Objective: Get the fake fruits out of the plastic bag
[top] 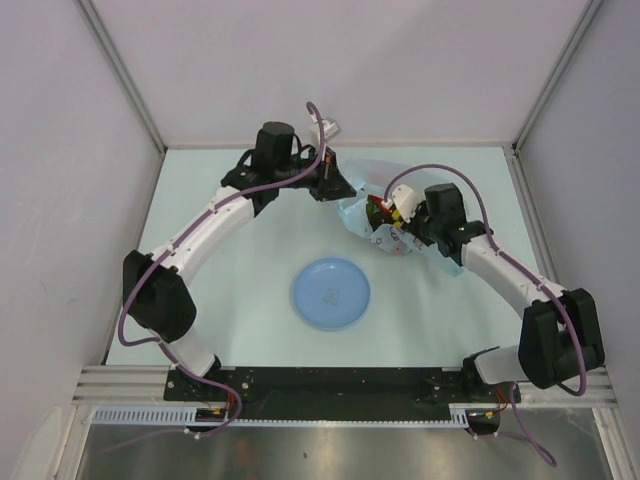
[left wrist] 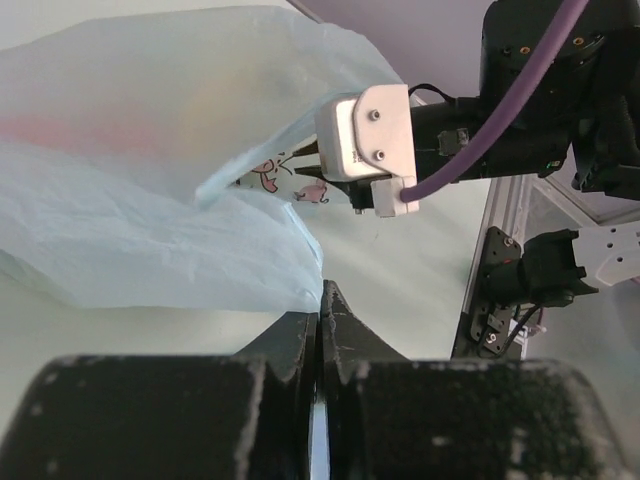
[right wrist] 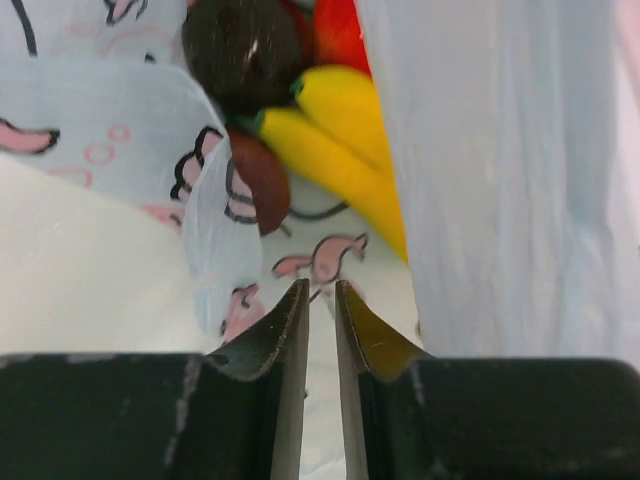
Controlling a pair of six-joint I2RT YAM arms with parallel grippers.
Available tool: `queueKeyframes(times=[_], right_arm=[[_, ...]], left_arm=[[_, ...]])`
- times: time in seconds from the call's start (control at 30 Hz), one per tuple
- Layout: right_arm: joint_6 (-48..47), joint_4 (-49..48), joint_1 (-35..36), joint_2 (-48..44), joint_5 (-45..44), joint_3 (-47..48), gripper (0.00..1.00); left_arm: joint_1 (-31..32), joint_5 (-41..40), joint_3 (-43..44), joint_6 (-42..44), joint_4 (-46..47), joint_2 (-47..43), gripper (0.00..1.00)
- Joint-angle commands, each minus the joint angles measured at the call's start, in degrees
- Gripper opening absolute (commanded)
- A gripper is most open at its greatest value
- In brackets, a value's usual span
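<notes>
The plastic bag (top: 352, 215) lies at the back right of the table, pale blue and crinkly with a pink cartoon print. My left gripper (top: 335, 192) reaches it from the left. In the left wrist view that gripper (left wrist: 322, 292) is shut, with the bag's (left wrist: 150, 150) edge pinched between its tips. My right gripper (top: 380, 216) is at the bag's mouth. In the right wrist view its jaws (right wrist: 320, 286) stand a narrow gap apart with nothing between them. Just ahead inside the bag (right wrist: 500, 150) lie a yellow banana (right wrist: 330, 150), a dark maroon round fruit (right wrist: 240, 50) and a red fruit (right wrist: 340, 30).
A round blue plate (top: 330, 293) sits at the table's middle, nearer than the bag. White walls close in the back and both sides. The right arm's white wrist housing (left wrist: 365, 145) is close in front of the left gripper.
</notes>
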State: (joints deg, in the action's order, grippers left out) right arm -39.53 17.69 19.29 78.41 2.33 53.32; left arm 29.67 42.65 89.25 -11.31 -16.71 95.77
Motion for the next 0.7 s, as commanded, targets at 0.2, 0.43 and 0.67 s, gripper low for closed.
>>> queueKeyframes(times=[0.2,0.43,0.67], right_arm=[[-10.2,-11.5,-0.6,11.6,-7.6,5.3,0.26],[-13.1,-8.3,-1.4,19.9,-6.5,13.1,0.73],[-19.5,0.3,-3.8,28.7,-2.9,20.4,0.86]], left_arm=[[0.0,0.2,3.4,2.2,0.5,-0.8,0.08],[0.0,-0.1,2.4,3.1,0.1,-1.3,0.08],[0.0,-0.2,2.2,4.6,-1.0,-1.5,0.09]])
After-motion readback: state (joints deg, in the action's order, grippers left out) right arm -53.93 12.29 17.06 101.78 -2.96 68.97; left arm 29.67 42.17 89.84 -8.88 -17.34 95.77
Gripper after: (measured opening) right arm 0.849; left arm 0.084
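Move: The yellow bananas lie in the bag about 9 cm ahead of the right hand, some 2 cm to its left and roughly 6 cm below. The red fruit is about 4 cm farther out and 4 cm left of them, while the dark fruit stands about level with them and 8 cm to their left. From the left hand the bananas are some 11 cm ahead, 16 cm to its right and 22 cm down. With the left fingers still pinching the bag's edge up and holding it in place, the right hand reaches about 10 cm forward into the bag towards the bananas, dipping some 4 cm midway and ending about 3 cm lower. It rolls about 15 degrees, left side down, and its nearly shut fingers spread wide around the line to the bananas, not yet gripping them. ##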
